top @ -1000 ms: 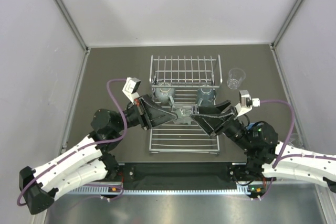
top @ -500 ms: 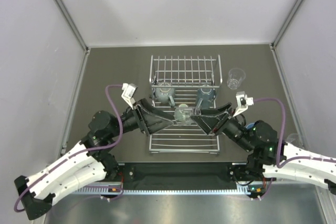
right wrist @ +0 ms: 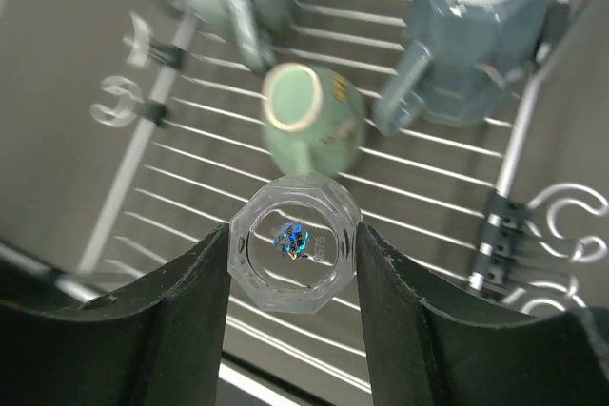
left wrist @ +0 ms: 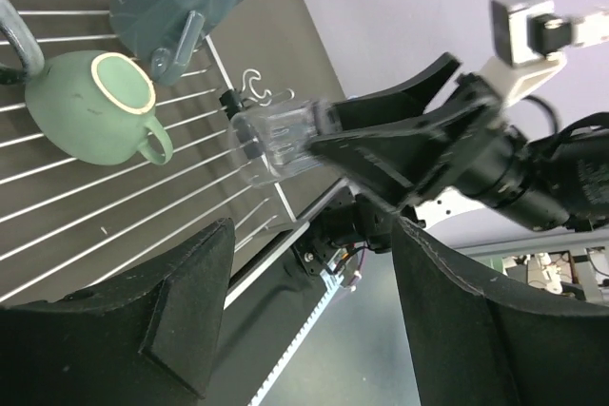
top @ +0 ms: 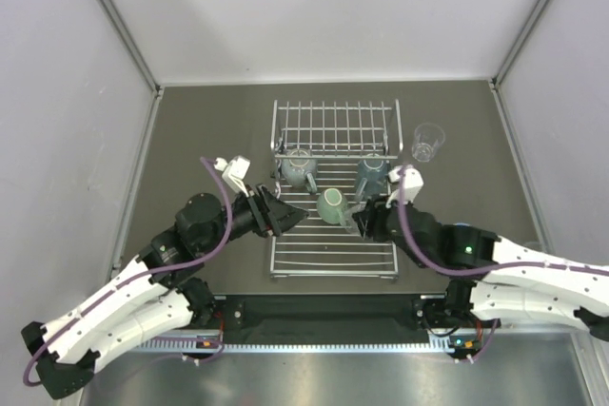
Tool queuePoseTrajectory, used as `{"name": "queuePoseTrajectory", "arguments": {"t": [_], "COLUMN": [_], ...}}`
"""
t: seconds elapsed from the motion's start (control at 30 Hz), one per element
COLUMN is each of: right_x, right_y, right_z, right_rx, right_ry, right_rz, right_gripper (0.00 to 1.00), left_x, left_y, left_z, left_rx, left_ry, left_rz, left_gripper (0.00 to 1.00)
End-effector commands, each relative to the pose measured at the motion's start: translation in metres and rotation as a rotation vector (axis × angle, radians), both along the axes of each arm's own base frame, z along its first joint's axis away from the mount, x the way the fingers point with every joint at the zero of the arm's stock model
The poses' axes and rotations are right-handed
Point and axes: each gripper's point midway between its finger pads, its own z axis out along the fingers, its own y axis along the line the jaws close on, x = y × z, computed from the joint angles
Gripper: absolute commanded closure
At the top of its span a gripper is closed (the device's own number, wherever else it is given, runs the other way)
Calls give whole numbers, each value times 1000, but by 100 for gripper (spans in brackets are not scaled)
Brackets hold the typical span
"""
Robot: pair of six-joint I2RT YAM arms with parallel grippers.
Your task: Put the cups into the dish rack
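The wire dish rack (top: 331,252) stands mid-table with its hinged panel raised at the back. In it lie a mint-green mug (top: 332,206) and two grey-blue mugs (top: 299,169) (top: 373,176). My right gripper (top: 365,221) is shut on a clear tumbler (right wrist: 293,256), held above the rack's near right part; the tumbler also shows in the left wrist view (left wrist: 274,140). My left gripper (top: 289,217) is open and empty, a little left of the mint mug (left wrist: 90,106). A second clear tumbler (top: 428,141) stands on the table right of the rack.
Small white clips (right wrist: 119,102) (right wrist: 571,204) sit on the rack's side rails. The grey enclosure walls close in the table at the back and both sides. Both arm bases stand at the near edge.
Both grippers met over the rack with the clear tumbler between them. My left gripper has let go and drawn back left; my right gripper keeps the tumbler and has turned downward. The mint mug now shows.
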Motion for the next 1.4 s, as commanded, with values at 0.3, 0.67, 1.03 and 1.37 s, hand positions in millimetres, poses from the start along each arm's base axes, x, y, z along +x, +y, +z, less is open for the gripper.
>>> {"name": "queuePoseTrajectory", "arguments": {"t": [0.3, 0.67, 1.03, 1.37], "right_x": [42, 57, 67, 65], "right_y": [-16, -19, -20, -21], "right_z": [-45, -59, -83, -88], "right_rx": [-264, -288, -379, -373], "right_ry": [115, 134, 146, 150], "right_rz": [-195, -223, -273, -270], "right_gripper": [100, 96, 92, 58], "left_x": [6, 7, 7, 8], "left_y": [-1, -4, -2, -4], "left_z": [23, 26, 20, 17], "left_rx": [-18, -23, -6, 3], "left_ry": [-43, -46, -41, -35], "left_rz": [17, 11, 17, 15], "left_gripper": [30, 31, 31, 31]}}
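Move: The right hand holds the clear glass cup high over the rack; its free spot, right of the green cup, is about 6 cm ahead, 2 cm right and 13 cm below. From this hand the green cup lies some 7 cm ahead, 5 cm left and 14 cm down, and the blue mug 15 cm ahead, 4 cm right and 13 cm down. The spot is roughly 8 cm ahead, 16 cm right and 19 cm below the left hand. Still sinking from the start, the right hand carries the clear glass cup down about 10 cm in all towards the gap between the green cup and the rack's right rail, dropping steeply first, then easing some 5 cm forward and a little right, in front of the blue mug, before a last few centimetres of descent and a short hold. Along the way the wrist turns about 30 degrees, so the fingers swing from ahead-and-left to nearly straight forward and tip to a steep downward slant, keeping their grip near the cup's base with its mouth leading. ##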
